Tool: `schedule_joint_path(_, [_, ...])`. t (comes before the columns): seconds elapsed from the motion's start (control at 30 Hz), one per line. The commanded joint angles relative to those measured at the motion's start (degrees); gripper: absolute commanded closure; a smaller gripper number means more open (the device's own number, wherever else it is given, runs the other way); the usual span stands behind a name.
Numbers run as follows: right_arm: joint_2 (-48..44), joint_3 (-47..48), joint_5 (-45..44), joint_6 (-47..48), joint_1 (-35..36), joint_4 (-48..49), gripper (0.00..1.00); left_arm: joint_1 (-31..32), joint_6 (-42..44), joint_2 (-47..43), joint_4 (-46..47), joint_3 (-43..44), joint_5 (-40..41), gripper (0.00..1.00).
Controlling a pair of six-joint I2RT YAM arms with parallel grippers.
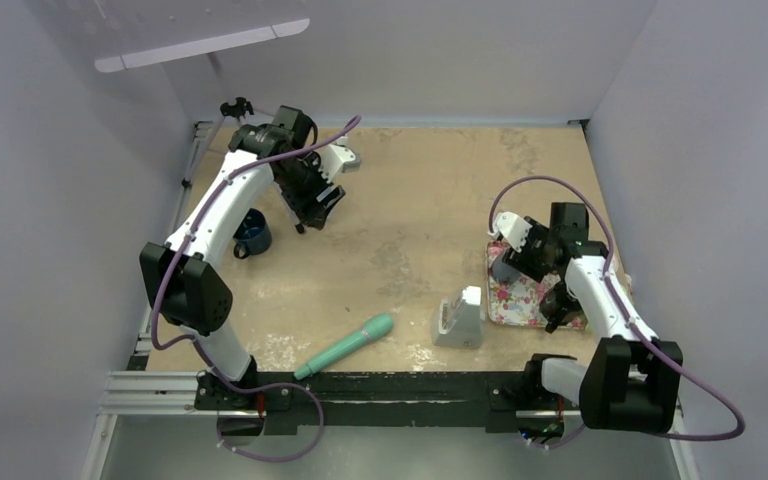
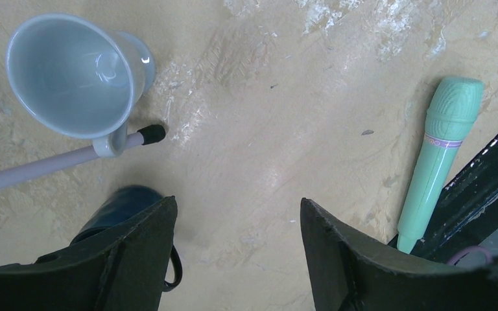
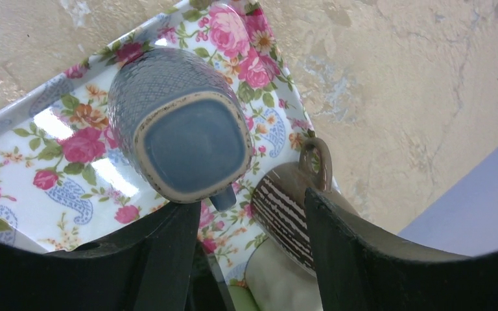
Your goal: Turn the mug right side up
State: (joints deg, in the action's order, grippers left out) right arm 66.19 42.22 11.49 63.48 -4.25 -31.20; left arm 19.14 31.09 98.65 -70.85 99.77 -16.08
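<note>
A blue-grey textured mug (image 3: 178,123) stands upside down on a floral tray (image 3: 32,155), its flat base towards the right wrist camera. Its handle stub pokes out at the lower edge. My right gripper (image 3: 251,201) hovers just above it, open; the handle stub and part of a brown striped mug (image 3: 285,207) show between its fingers. In the top view this gripper (image 1: 522,258) is over the tray (image 1: 515,300) at the right. My left gripper (image 2: 237,201) hangs open and empty over bare table at the far left (image 1: 315,215).
A dark blue mug (image 2: 113,210) sits beside my left finger, also in the top view (image 1: 251,235). A pale grey cup (image 2: 71,74) stands upright by a tripod leg (image 2: 58,162). A teal toy microphone (image 1: 345,345) and a white holder (image 1: 460,318) lie near the front.
</note>
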Motion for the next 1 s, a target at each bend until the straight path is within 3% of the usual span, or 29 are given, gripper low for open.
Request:
schedule_joint_path(0.0, [1.9, 1.7, 4.0, -0.3, -0.3, 1.7, 0.41, -0.6, 0.5, -2.3, 1.1, 0.2, -0.2, 0.27])
schedule_joint_path(0.1, [1.2, -0.4, 4.0, -0.8, -0.3, 3.5, 0.54, -0.7, 0.6, -2.5, 1.2, 0.1, -0.1, 0.27])
schedule_joint_path(0.47, [-0.2, -4.4, 5.2, -1.6, -0.3, 6.8, 0.55, -0.9, 0.6, -2.2, 1.6, 0.0, -0.6, 0.27])
schedule_joint_path(0.97, [0.1, -7.8, 5.6, -2.8, -0.2, 10.5, 0.8, -0.9, 0.7, -2.6, 1.6, -0.5, -0.3, 0.27])
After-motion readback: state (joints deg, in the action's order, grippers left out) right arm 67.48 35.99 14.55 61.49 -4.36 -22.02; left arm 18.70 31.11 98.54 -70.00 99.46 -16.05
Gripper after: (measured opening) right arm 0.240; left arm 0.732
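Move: The upside-down mug stands in the tray's far-left corner, its middle some 6 cm left of the right hand, about 2 cm ahead and 4 cm below it; its handle points right, nearly under the open fingers. The brown mug lies about 6 cm ahead and 5 cm right of that hand; a dark handled thing is 6 cm back and 6 cm right. From the left hand the upside-down mug is some 43 cm right and 3 cm back. The right fingers close from about two-thirds open to about a quarter around the mug's handle, which ends up between the fingertips just below the rim of the mug's base. Meanwhile the hand sinks some 2.5 cm towards the handle, easing about 1 cm left, with the wrist nearly unturned; a firm pinch can't be made out. ##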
